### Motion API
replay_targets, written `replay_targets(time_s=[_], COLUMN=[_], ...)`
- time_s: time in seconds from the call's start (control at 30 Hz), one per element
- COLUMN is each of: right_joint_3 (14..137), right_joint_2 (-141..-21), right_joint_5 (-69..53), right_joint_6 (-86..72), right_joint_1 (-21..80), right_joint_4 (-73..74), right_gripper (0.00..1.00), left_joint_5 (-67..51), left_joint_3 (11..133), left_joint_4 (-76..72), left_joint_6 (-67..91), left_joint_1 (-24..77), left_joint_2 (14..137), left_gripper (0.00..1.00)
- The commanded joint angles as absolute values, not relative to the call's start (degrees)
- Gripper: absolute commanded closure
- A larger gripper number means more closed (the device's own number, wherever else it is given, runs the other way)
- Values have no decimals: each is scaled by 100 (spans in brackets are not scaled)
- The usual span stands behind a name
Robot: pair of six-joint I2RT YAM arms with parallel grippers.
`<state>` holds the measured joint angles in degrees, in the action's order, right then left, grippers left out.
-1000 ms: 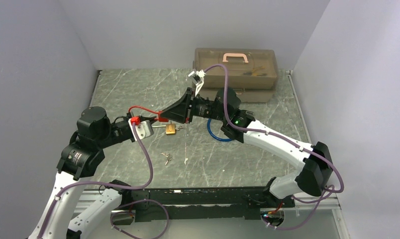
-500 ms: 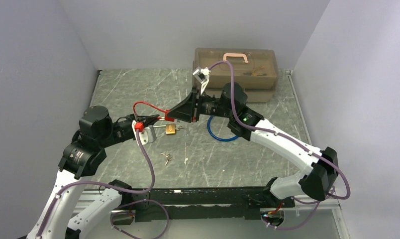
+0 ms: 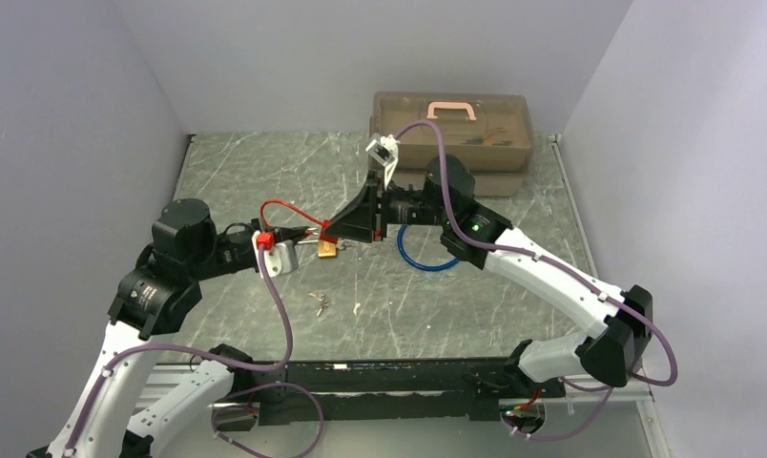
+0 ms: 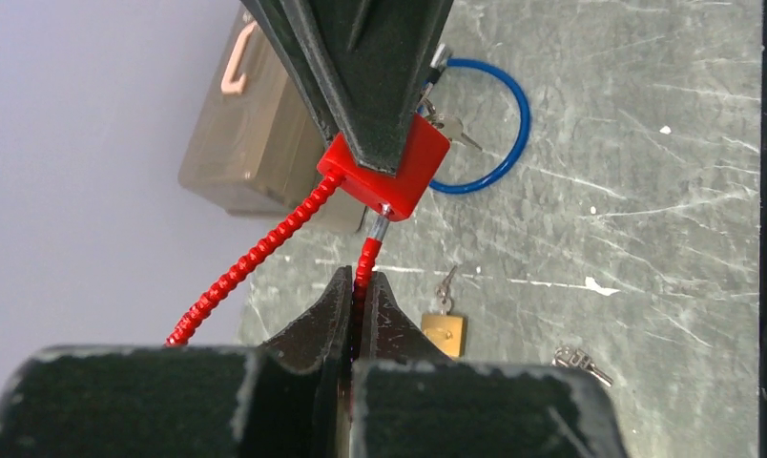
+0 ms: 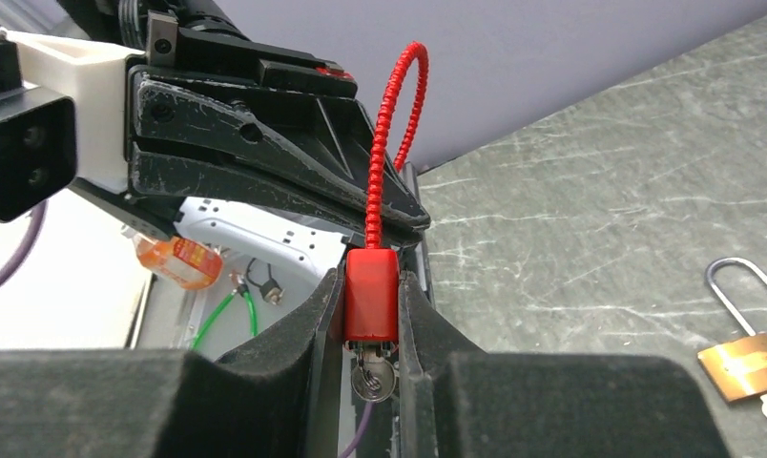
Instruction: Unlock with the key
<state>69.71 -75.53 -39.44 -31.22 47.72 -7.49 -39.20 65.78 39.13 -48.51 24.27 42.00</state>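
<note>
A red cable lock hangs in the air between both arms. My right gripper (image 5: 372,286) is shut on its red body (image 5: 372,291), and a silver key (image 5: 372,380) sticks out of the body's underside between the fingers. My left gripper (image 4: 359,277) is shut on one end of the red ribbed cable (image 4: 256,253), just below the lock body (image 4: 389,167); a short bare metal pin shows where that end meets the body. In the top view the lock body (image 3: 327,232) sits where the two grippers meet, and the cable (image 3: 282,205) arches up to its left.
A brass padlock (image 3: 328,250) lies on the table just below the grippers, with a small bunch of keys (image 3: 321,302) nearer the arms. A blue cable loop (image 3: 427,258) lies under the right arm. A brown toolbox (image 3: 456,134) stands at the back wall.
Both grippers have barely moved with the red lock between them. The cable loop stands higher. The right jaws are still closed on the body.
</note>
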Motion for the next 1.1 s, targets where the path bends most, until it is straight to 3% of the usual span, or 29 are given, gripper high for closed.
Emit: replay_targets(time_s=[0.0,0.27,0.37,0.47,0.73,0.8,0.9,0.93,0.97,1.07], right_joint_3=[7584,7236,7183,7103,6936,6859,6677,6675,6727,7144], right_joint_2=[-7765,-7808,-7943,-8110,-8032,-7838,-7429,-7344,-7301,-7393], right_joint_5=[-4169,-3984,-3935,-3980,-3942,-4068,-4412,-4560,-4651,-4811], right_joint_6=[-2665,-2527,-2490,-2571,-2393,-2415,-2658,-2722,-2723,-2505], right_joint_1=[4936,5018,5185,5433,5686,5410,4827,4676,4580,4549], right_joint_4=[328,518,580,412,664,698,435,360,386,803], right_gripper=[100,100,100,100,100,100,100,100,100,100], left_joint_5=[-3113,-2873,-2913,-2976,-1700,-1834,-2871,-3172,-3354,-4002], left_joint_3=[7290,7651,7841,7884,7815,7801,7724,7707,7688,7926], left_joint_4=[3751,3015,2914,2889,2725,2923,3622,3896,4078,4606], left_joint_6=[-4116,-2033,-1441,-1331,-1838,-2197,-2922,-3201,-3391,-3885], left_joint_1=[2274,2264,2206,2198,2127,2107,2141,2193,2240,2312], left_joint_2=[4304,4380,4490,4578,4538,4542,4541,4532,4509,4488], left_gripper=[100,100,95,96,100,87,56,41,35,32])
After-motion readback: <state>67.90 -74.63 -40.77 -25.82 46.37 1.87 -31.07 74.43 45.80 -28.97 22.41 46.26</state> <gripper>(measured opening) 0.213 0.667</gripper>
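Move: Just off the left fingertips, about 4 cm to the left hand's right and 1 cm farther out, is the red lock with the cable's metal tip at its hole. For the right hand, already gripping that lock, the cable end in the left fingers lies some 4 cm to its left, level in height. On the table about 35 cm below the left hand, the brass padlock lies 14 cm ahead and 2 cm left, the loose keys 2 cm ahead and 3 cm left. Twisting the still-pinched cable end, the left wrist rolls its forward side down and swings counter-clockwise, nearly 30 degrees in the roll, while both hands shift left about 3 cm, the right one sinking with the red lock. The left fingers then open wide and let the cable go, their turn partly unwinding; the right hand, keeping its grip, draws the lock back right about 5 cm and farther down, away from them. ##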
